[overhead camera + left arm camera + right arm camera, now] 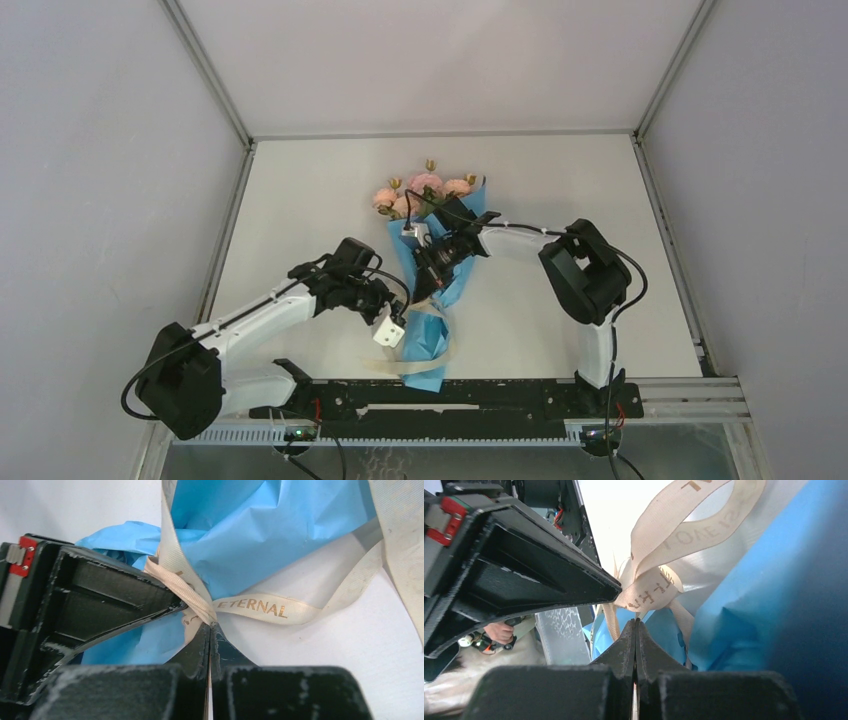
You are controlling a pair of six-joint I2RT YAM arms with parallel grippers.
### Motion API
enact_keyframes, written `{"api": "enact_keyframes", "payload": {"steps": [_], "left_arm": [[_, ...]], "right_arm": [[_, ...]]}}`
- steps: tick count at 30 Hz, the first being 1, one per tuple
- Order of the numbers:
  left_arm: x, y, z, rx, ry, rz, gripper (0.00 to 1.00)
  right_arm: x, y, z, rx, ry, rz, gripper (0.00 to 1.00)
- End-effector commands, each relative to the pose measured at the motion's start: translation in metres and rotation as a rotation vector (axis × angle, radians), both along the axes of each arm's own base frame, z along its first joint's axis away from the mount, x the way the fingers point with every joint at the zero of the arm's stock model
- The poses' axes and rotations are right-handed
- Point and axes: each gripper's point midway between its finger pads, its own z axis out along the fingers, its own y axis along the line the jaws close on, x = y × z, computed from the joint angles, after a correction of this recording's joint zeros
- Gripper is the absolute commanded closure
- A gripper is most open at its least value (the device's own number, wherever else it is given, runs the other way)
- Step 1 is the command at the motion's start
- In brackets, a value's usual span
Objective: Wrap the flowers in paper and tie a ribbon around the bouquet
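The bouquet lies down the middle of the table, a light blue paper cone with the pink flowers at its far end. The cream ribbon, printed ETERNAL, is knotted around the cone, and a loose tail trails near the front rail. My left gripper is shut with the ribbon knot running into its tips. My right gripper is also shut, and a fold of the ribbon meets its tips. Both grippers meet at the knot: the left gripper comes from the left, the right gripper from above.
A black rail runs along the near table edge. Metal frame posts and grey walls bound the table's sides and back. Long ribbon loops lie on the white table on the near side of the knot.
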Motion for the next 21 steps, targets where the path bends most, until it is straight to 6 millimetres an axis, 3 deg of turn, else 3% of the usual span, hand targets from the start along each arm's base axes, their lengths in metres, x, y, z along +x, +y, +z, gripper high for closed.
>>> {"api": "enact_keyframes", "payload": {"steps": [1,13,17,21], "left_arm": [[-0.006,0.006,-0.008,0.027,0.001,-0.028,1.0],[-0.007,0.006,-0.01,0.03,0.003,-0.032,0.99],[-0.004,0.004,-0.001,0.013,0.0,0.002,0.67],[0.006,0.011,0.018,0.015,0.027,0.147,0.5]], "right_arm": [[0.023,0.003,0.031,0.027,-0.098,-0.067,1.0],[0.03,-0.003,0.026,-0.009,-0.109,-0.107,0.99],[0.033,-0.002,0.034,0.005,-0.133,-0.116,1.0],[0.033,-0.003,0.037,0.009,-0.145,-0.124,1.0]]}}
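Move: Both hands still hold ribbon close together over the bouquet's neck. The ribbon wrap lies about 2 cm to the right hand's right, level fore and aft, some 4 cm below; the roses are about 22 cm ahead and 2 cm right of that hand. From the left hand the ribbon wrap is about 5 cm right, 1 cm ahead and 4 cm below, and the loose ribbon tail lies 11 cm back and 3 cm right. Left fingers half-open and release their ribbon strand as the right, still pinching ribbon, draws about 2 cm forward. ##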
